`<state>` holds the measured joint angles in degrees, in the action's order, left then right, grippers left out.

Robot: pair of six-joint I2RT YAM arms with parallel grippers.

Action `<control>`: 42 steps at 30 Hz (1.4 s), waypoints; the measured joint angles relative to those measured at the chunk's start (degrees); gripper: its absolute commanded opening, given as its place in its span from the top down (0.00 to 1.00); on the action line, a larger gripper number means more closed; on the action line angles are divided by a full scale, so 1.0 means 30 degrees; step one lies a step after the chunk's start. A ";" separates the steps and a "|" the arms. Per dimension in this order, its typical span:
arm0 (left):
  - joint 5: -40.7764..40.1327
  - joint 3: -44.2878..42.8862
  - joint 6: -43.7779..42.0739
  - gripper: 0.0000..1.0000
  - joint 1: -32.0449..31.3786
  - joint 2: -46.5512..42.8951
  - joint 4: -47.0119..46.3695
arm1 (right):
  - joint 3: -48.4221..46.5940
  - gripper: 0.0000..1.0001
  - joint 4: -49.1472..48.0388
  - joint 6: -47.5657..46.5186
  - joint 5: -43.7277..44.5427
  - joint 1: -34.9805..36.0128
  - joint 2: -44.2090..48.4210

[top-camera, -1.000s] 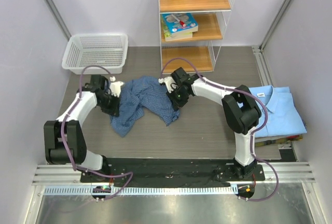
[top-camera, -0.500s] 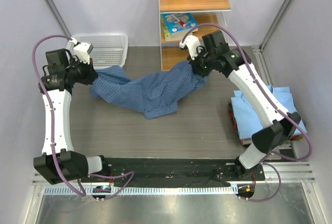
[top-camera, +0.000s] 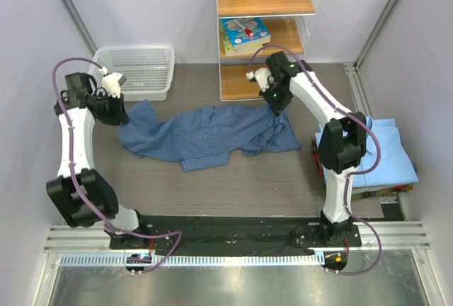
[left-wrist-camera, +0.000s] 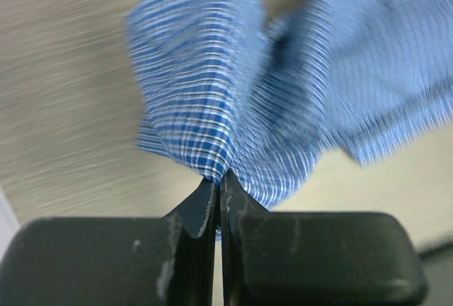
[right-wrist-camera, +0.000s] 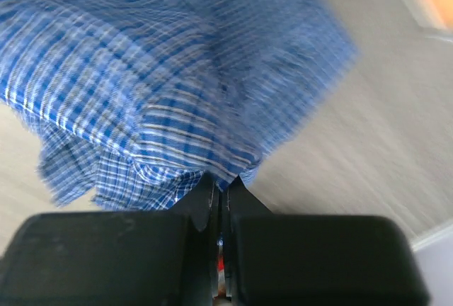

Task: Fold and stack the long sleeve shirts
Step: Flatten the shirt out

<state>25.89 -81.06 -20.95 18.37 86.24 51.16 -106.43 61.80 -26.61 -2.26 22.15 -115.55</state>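
Observation:
The dark blue checked shirt (top-camera: 205, 132) hangs rumpled between my grippers over the middle of the table. My left gripper (top-camera: 119, 113) is shut on its left edge, the cloth (left-wrist-camera: 212, 108) pinched between the jaws. My right gripper (top-camera: 277, 108) is shut on its right end, the cloth (right-wrist-camera: 163, 108) pinched too. The light blue shirt (top-camera: 386, 150) lies folded at the right edge of the table, partly behind my right arm.
A white mesh basket (top-camera: 134, 70) stands at the back left, close to my left gripper. A wire shelf unit (top-camera: 263, 33) with books and bottles stands at the back centre, just behind my right gripper. Something red and yellow (top-camera: 386, 191) lies under the light blue shirt.
Both grippers had lifted the checked shirt and stretched it apart in the air. They have now come partway down, and the shirt hangs between them over the table.

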 measured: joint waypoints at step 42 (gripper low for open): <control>0.8830 0.6317 -0.3300 0.18 -0.4007 -0.2273 0.2251 | 1.5001 0.12 -0.5005 0.0015 -0.5100 0.8932 0.7512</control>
<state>52.38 -62.11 -30.85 6.35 79.42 57.91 -61.43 46.78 -26.57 -17.56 48.95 -93.01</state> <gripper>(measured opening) 0.830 0.995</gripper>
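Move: Each hand still pinches an end of the shirt, the left about 17 cm above the table, the right about 10. From the left hand, the middle of the table's near edge lies some 35 cm right and 32 back, the shirt's middle about 26 right and 5 back, and the basket 17 straight ahead. From the right hand, the shelf's lowest board is about 11 cm ahead and 6 left; the shirt's middle is roughly 22 left and 8 back. Both hands let go of the shirt after swinging it round: the left sweeps its end right and back towards the near edge, about 30 cm right and 12 up, turning clockwise, while the right lifts 13 cm, slightly forward. The open right hand then comes some 28 cm back, drifting left and sinking close over the shirt's near half; the left loops forward and left, then lowers, open. ##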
